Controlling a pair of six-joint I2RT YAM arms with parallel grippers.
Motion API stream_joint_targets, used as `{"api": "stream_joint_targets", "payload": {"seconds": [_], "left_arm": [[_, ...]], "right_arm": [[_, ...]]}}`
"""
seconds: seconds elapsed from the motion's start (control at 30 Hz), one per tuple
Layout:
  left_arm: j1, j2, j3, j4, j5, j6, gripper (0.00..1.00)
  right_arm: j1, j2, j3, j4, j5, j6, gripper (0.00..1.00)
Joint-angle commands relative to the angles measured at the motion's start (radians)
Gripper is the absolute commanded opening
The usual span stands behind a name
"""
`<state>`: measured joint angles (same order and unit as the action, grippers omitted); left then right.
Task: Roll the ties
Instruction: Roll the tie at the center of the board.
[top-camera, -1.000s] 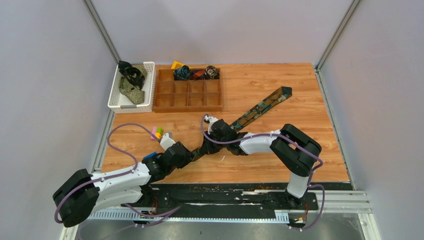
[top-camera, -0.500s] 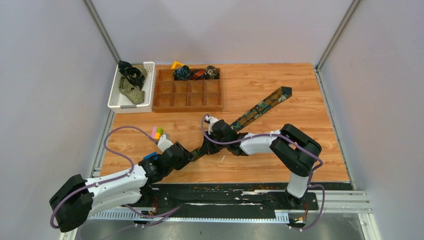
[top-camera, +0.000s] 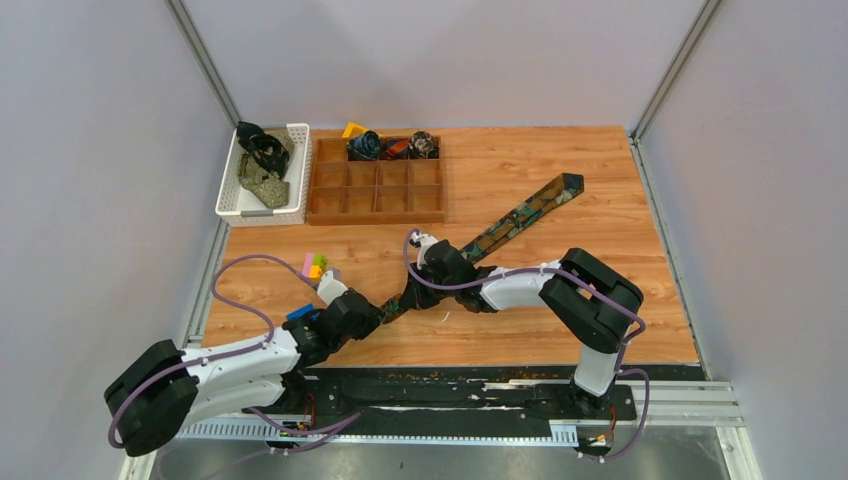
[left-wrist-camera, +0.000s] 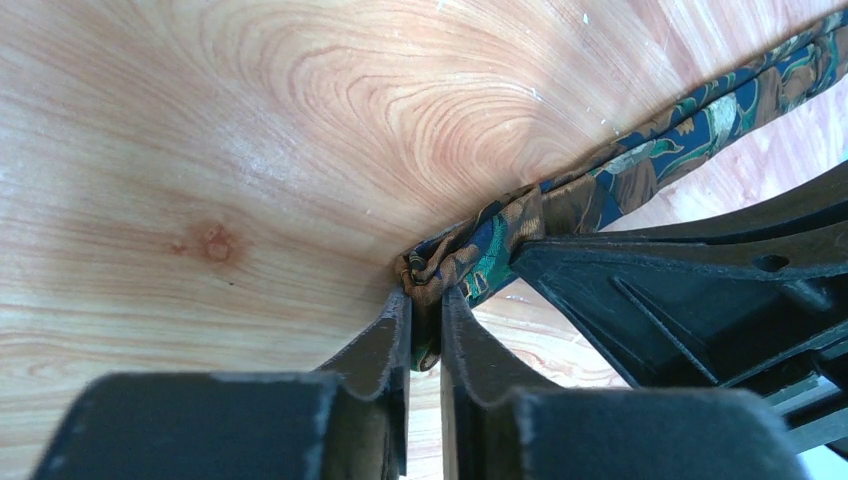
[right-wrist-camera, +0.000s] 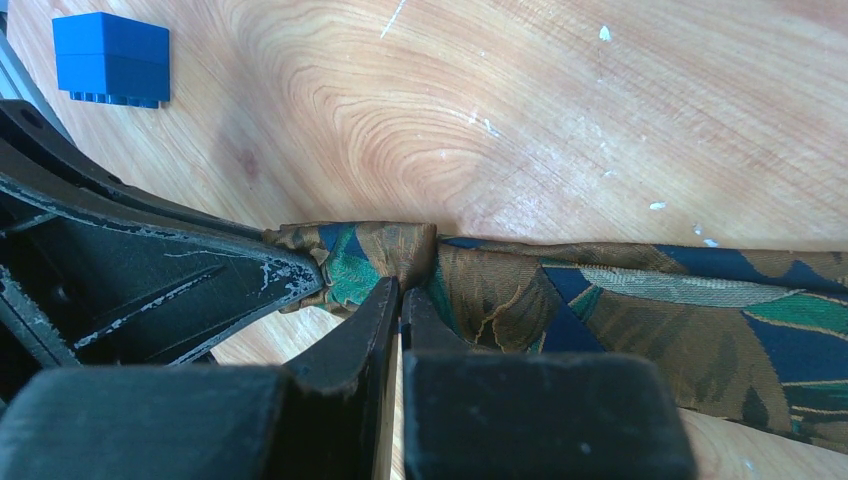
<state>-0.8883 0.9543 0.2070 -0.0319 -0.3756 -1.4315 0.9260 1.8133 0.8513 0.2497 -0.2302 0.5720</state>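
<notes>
A long tie patterned in navy, brown and green lies slantwise across the wooden table, its pointed end at the far right. Its near end is bunched into a small fold. My left gripper is pinched on that bunched end, and fabric shows between its fingers. My right gripper is shut, its tips pressed into the crease of the tie right beside the left one. In the top view the left gripper and right gripper meet at the tie's near end.
At the back left stand a white basket of loose ties and a wooden compartment tray with three rolled ties in its back row. Small bright blocks lie near the left arm, and a blue block is close by.
The left gripper closed on the tie's bunched end, and its arm shifted slightly. The right arm and the rest of the tie have not moved.
</notes>
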Motion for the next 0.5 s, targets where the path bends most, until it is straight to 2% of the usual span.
{"api": "stream_joint_targets", "payload": {"seconds": [0.0,0.07,0.2,0.4,0.47], "left_arm": [[0.002,0.033,-0.026,0.014,-0.004,0.013,0.06],[0.002,0.053,-0.027,0.026,0.008,0.025,0.0],[0.002,0.077,-0.026,0.082,0.034,0.091,0.0],[0.002,0.022,0.003,-0.036,0.023,0.169,0.0],[0.002,-0.02,0.004,-0.076,0.008,0.184,0.0]], "right_arm": [[0.004,0.009,-0.023,-0.056,-0.009,0.0,0.0],[0.003,0.005,-0.023,-0.056,-0.011,0.0,0.0],[0.003,-0.035,-0.007,-0.086,-0.018,-0.009,0.0],[0.004,-0.146,0.054,-0.201,0.004,-0.061,0.29],[0.003,-0.175,0.076,-0.225,0.008,-0.07,0.32]]}}
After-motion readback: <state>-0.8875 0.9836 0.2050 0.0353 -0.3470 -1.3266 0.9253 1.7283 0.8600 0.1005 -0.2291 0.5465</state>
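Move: The tie's rolled-up near end lies right at the left fingers, its middle about 1 cm ahead and 2 cm to the right, level with the tips. From the right hand that middle is some 2 cm left and 1 cm back, also level. The loose strip's far end is roughly 27 cm ahead and 38 cm right of the right hand. From the left hand, the blue brick stands about 16 cm left and 1 cm ahead, the coloured blocks 14 cm left and 11 cm ahead. The left fingers, already round the tip of the rolled end, close the rest of the way and pinch it, while that hand stays low, easing barely 1 cm to the right and turning about five degrees clockwise. Once the tie is held there, the right hand, which had kept its shut fingers on the fold, opens to about a third and draws off rightward, up and back, some 2 cm in all, coming free of the cloth. ##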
